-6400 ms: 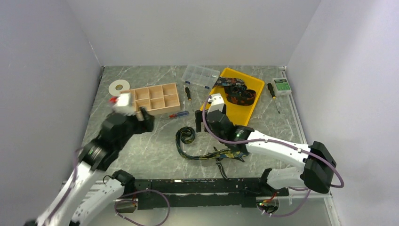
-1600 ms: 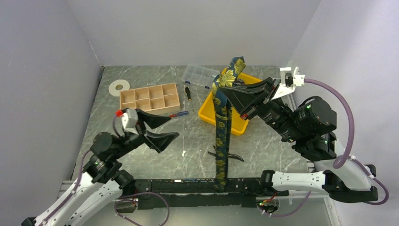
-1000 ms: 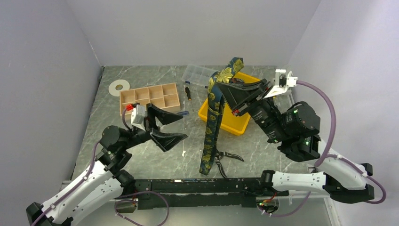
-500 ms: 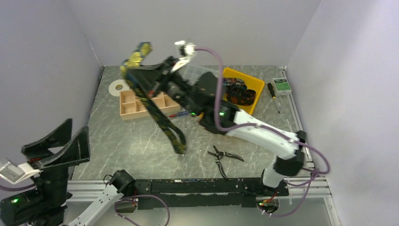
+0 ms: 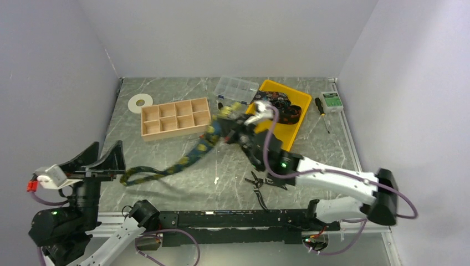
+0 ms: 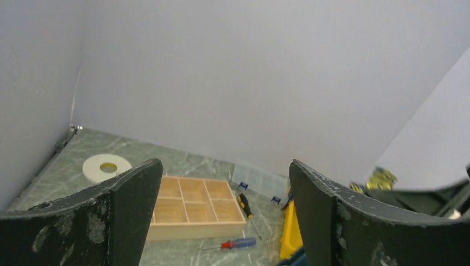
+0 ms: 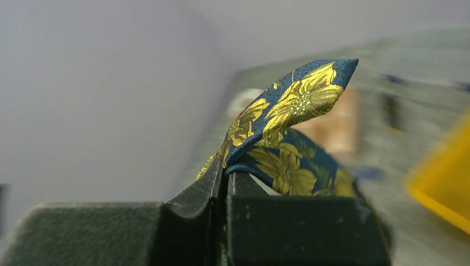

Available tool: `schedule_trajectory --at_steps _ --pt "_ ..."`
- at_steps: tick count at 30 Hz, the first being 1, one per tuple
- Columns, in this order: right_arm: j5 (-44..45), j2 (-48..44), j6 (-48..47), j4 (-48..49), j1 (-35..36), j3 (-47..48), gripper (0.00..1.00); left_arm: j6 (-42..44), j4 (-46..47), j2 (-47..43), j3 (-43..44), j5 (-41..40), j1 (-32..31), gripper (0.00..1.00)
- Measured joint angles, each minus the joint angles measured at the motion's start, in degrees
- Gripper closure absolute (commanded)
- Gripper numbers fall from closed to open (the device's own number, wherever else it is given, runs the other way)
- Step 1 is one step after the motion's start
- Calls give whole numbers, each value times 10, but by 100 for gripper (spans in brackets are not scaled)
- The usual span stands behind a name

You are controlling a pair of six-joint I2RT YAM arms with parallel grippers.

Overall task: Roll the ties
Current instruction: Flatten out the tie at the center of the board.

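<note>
A dark navy tie [image 5: 188, 158] with yellow flowers runs from the table's middle down-left, its tail swinging in the air near my left gripper. My right gripper [image 5: 229, 117] is shut on its upper end. In the right wrist view the fingers [image 7: 194, 194] pinch the folded tie [image 7: 299, 100], whose pointed tip sticks up above them. Coiled ties [image 5: 280, 108] lie in the yellow tray [image 5: 302, 100]. My left gripper [image 5: 109, 145] is raised at the near left, open and empty; its fingers [image 6: 133, 194] frame the table beyond.
A wooden organizer [image 5: 176, 117], tape roll [image 5: 139, 102] and clear compartment box [image 5: 237, 88] sit at the back. Black-handled pliers [image 5: 263, 183] lie near the front middle. A screwdriver [image 5: 321, 111] and a green device [image 5: 332, 100] are at the back right.
My right arm lifted the tie and swung it above the table's middle, and the tail now trails in the air. My left gripper moved left and up, still open.
</note>
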Motion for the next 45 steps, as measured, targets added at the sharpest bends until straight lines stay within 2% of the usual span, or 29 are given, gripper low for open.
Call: schedule_trajectory --at_steps 2,4,8,10,13,15,17,20,23,25,28,31,33,37,40,43,45 --pt "73 -83 25 -25 -16 -115 100 -8 -2 3 -17 -1 0 10" --pt "148 -172 78 -93 -14 -203 100 -25 -1 10 -38 -2 0 10" --pt "264 -306 232 -266 -10 -274 100 -70 -1 41 -88 -1 0 11" --pt "303 -338 325 -357 -10 -282 100 -97 0 65 -115 2 0 12" --pt "335 -340 488 -507 -10 -281 100 -139 7 104 -151 14 0 14" --pt "337 -309 614 -628 -10 -281 100 -171 14 132 -174 27 0 15" --pt "333 -267 702 -739 -9 -281 100 -199 24 156 -196 42 0 16" --pt "318 -204 780 -873 -9 -281 100 -237 37 178 -223 63 0 16" --pt "316 -209 817 -937 -11 -287 100 -263 41 186 -242 72 0 16" --pt "313 -242 832 -948 -26 -300 86 -273 41 184 -245 73 0 16" --pt "307 -311 849 -944 -71 -325 51 -286 41 170 -245 71 0 16" --pt "302 -381 827 -934 -114 -342 21 -300 31 154 -245 61 0 15" --pt "301 -410 789 -918 -137 -342 9 -311 18 149 -245 55 0 14" --pt "301 -415 703 -898 -170 -308 2 -327 -13 144 -245 43 0 12" --pt "304 -366 590 -874 -178 -222 1 -330 -48 143 -235 33 0 12" --pt "282 -318 406 -766 -179 -153 3 -338 -82 151 -212 24 0 11" --pt "216 -300 266 -633 -179 -151 8 -346 -100 161 -200 20 0 11"
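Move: The right hand holds one end of the tie well above the table. The bare middle of the board, where the tie is to lie, is roughly 12 cm to the right, 6 back and 35 below. The shears lie about 18 cm right and 10 back, the yellow bin some 23 right and 15 ahead, the wooden tray 14 left and 16 ahead, all on the table. From the left hand, the bare middle is about 37 cm right, 5 ahead and 38 below. Sweeping right about 35 cm while sinking over 25 and drawing slightly back, the right hand pulls the pinched tie across the board past the shears, wrist turning some 60 degrees clockwise and fingers tipping down. Low near the right side, its fingers open and let go; it then lifts away up, left and forward. The empty, open left hand sinks some 20 cm, going right and forward, tilting down. ##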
